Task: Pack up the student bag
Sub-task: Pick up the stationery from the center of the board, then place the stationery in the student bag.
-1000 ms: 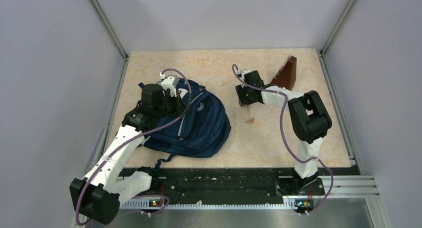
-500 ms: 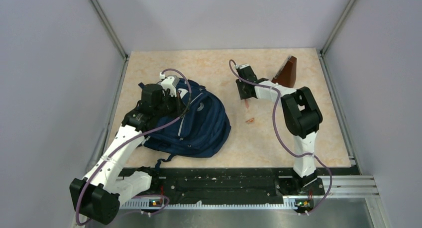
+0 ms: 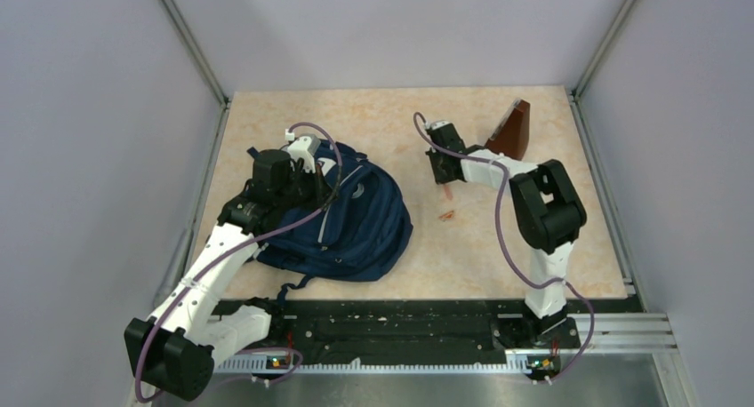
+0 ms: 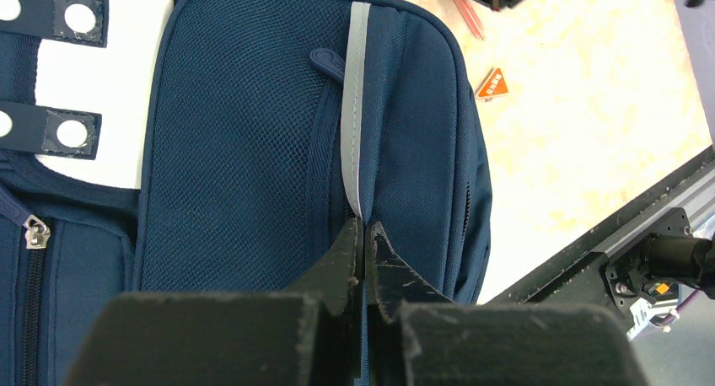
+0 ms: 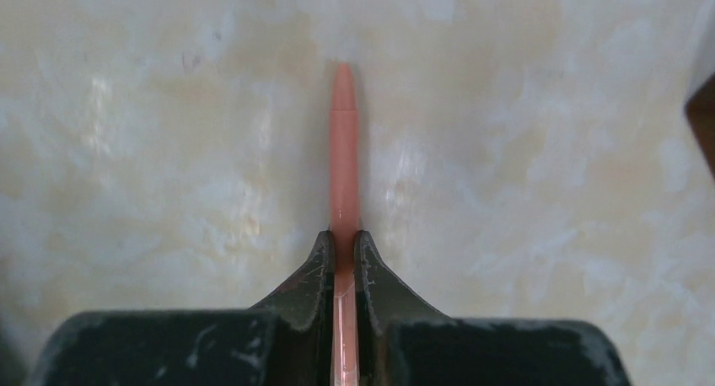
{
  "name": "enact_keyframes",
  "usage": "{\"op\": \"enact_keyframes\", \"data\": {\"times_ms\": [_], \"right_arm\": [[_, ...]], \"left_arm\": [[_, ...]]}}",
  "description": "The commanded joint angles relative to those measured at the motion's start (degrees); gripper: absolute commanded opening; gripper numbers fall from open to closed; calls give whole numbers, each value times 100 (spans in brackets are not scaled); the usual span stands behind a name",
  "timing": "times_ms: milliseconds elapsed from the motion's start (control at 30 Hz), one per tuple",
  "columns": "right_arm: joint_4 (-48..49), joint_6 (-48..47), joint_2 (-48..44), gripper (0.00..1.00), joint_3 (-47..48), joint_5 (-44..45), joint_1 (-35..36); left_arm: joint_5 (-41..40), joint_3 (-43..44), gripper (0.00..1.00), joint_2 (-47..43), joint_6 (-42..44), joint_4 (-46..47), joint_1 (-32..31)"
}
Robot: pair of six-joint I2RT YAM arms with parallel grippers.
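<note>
The student bag point(image 3: 364, 225), navy blue with a grey trim stripe point(image 4: 357, 108) and white patches point(image 4: 101, 91), lies on the left half of the table. My left gripper point(image 3: 311, 187) rests on its upper part, and its jaws point(image 4: 363, 234) are shut on the bag's seam where the grey stripe ends. My right gripper point(image 3: 445, 176) is low over the table to the right of the bag. It is shut on a salmon-pink pen point(image 5: 343, 150), which sticks out ahead of the fingertips point(image 5: 344, 238) over the marbled tabletop. The pen point(image 3: 447, 192) shows just below the gripper.
A small orange triangular piece point(image 3: 446, 215) lies on the table between the bag and the right arm, also in the left wrist view point(image 4: 493, 84). A brown wedge-shaped object point(image 3: 511, 130) stands at the back right. Metal rails and grey walls border the table.
My right gripper has closed on the pink pen, after moving slightly back and left. The left arm and the bag have not moved.
</note>
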Motion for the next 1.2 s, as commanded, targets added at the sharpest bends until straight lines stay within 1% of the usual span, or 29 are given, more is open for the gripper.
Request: {"op": "enact_keyframes", "data": {"times_ms": [0,133,300,367,467,533,700,833,967,1167], "right_arm": [[-265,319,-1178,0,-610,-150,99],[-281,816,-2319,0,-1355,-757,121],[-119,1563,-3456,0,-2099,-1863,156],[-39,1939,-3807,0,-2310,-2290,158],[363,2652,-4219,0,-2616,-3159,189],[608,3029,-4398,0,-2735,-3378,406],[1067,3701,-4348,0,-2613,-3288,1343],[1453,4258,-3927,0,-2337,-3096,1987],[1458,4620,-3521,0,-2064,-3003,2272],[1835,5004,-3191,0,-2148,-2627,2427]], "left_arm": [[99,48,0,-177,-4,444,-7],[76,31,0,-214,-12,466,-2],[143,41,0,-188,-30,470,-2],[153,31,0,-201,-30,470,-7],[157,21,0,-223,-43,494,-6],[179,20,0,-219,-54,494,-6],[201,24,0,-206,-56,505,-5],[207,16,0,-218,-56,505,-7],[190,19,0,-248,-48,505,-7],[228,13,0,-284,-56,514,-11]]}}
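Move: The orange pen is already pinched in the right hand, down at table height. The bag's open mouth, where the pen is headed, lies about 17 cm back, 21 cm to this hand's left and 10 cm higher. The triangular eraser is roughly 8 cm straight back; the brown case stands some 9 cm ahead and 18 cm to the right. From the left hand, the mouth is about level fore and aft, 7 cm to the right and 7 cm below. Keeping its pinch on the orange pen, the right hand lifts it off the table and sweeps back about 24 cm, rising some 15 cm, then swings left about 18 cm to the bag's mouth. The wrist rolls nearly 55 degrees, left side up, until the fingers point left and forward into the opening. The left hand still grips the bag's flap, holding steady. ##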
